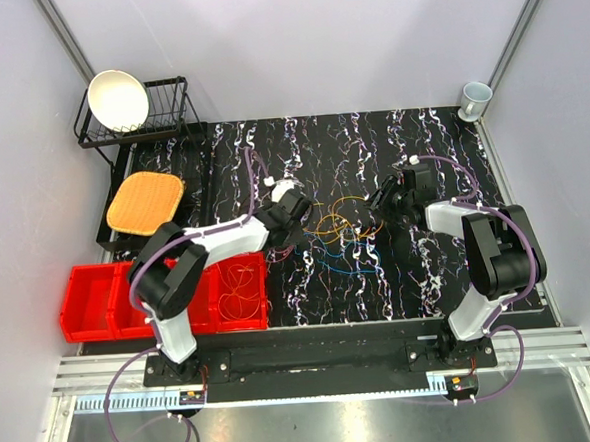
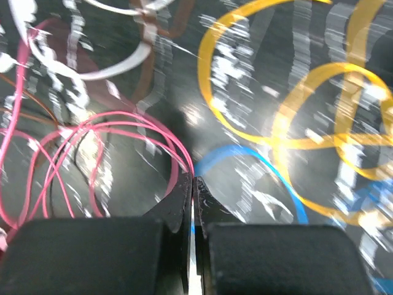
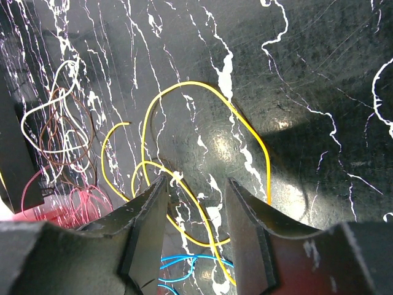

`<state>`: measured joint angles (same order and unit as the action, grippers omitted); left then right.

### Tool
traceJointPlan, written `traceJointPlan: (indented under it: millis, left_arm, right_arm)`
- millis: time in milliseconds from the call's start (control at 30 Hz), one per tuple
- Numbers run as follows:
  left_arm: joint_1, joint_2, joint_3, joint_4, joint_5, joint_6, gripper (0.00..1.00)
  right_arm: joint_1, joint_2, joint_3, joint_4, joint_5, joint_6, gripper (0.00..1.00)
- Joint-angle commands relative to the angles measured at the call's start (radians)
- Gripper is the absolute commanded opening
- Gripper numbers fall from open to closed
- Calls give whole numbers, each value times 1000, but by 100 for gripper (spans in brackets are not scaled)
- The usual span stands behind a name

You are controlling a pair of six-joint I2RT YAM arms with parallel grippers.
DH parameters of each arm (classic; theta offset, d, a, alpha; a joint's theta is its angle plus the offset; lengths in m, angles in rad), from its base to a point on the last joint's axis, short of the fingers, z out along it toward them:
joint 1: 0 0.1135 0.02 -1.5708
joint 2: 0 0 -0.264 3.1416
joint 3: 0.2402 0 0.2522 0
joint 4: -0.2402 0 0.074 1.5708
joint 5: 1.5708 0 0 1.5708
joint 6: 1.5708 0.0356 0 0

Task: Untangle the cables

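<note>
The cables (image 1: pixel 341 230) lie tangled on the black mat between my two grippers. My left gripper (image 1: pixel 297 213) is at the tangle's left side. In the left wrist view it (image 2: pixel 194 179) is shut at the tips on the pink cable (image 2: pixel 123 120); a blue cable (image 2: pixel 258 161) starts beside the tips, and orange-yellow loops (image 2: pixel 295 144) lie beyond. My right gripper (image 1: pixel 384 201) is at the tangle's right side. In the right wrist view it (image 3: pixel 196 181) is open and empty, just above a yellow cable (image 3: pixel 202 86). Blue (image 3: pixel 184 267), white (image 3: pixel 43 104) and pink (image 3: pixel 80 203) cables lie nearby.
Red bins (image 1: pixel 109 297) stand at the near left, one holding a coiled orange cable (image 1: pixel 241 284). A woven orange pad (image 1: pixel 146 202) and a dish rack (image 1: pixel 159 129) with a white bowl (image 1: pixel 117 100) are at the back left. A cup (image 1: pixel 475 98) stands at the back right.
</note>
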<state>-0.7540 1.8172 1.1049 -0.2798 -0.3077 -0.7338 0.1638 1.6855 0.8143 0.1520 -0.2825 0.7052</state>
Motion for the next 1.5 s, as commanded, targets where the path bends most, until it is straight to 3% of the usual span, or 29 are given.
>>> traceJointPlan:
  millis: [0,433,600,867,1033,1467]
  left_arm:
    - [-13,-189,-11,54,117,27,0]
    - [-15,-565,-125,140,297,20,0]
    - [-15,-725,-77,94,329,106,0]
    - [-15,-848,176,-134,242,257,0]
    - [-13,-889,286,-190,167,329,0]
    - [-13,-717,936,-349,101,542,0]
  right_arm:
    - [3,8,39,23,-18,4,48]
    - [3,5,34,26,-24,8,48]
    - [3,11,36,30,-29,11,48]
    - [5,25,40,35,-35,11,48]
    - [6,25,39,35,-37,13,48]
    - [14,36,48,32,-32,10,48]
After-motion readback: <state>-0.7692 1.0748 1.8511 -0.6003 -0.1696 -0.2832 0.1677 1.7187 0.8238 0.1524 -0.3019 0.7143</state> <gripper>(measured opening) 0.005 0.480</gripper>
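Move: The left hand, holding the pink cable just above the table, has the red bin's right-hand compartment about 11 cm back and 12 cm to its left, at roughly its own height. The white and brown coil lies some 10 cm ahead and 4 left. The yellow cable is about 4 cm ahead and 8 right, the blue one 3 back and 8 right. From the right hand, that compartment is about 18 cm back and 28 left. Straight up for the most part, and fast: the left hand lifts the pinched pink cable away from the other cables by about 50 cm, drawing back some 10 cm on the way. It drifts slightly right at first, then swings left, ending high above the red bin. The wrist rolls its left side down and tips the fingers from steeply down to about level; they stay shut on the cable. ##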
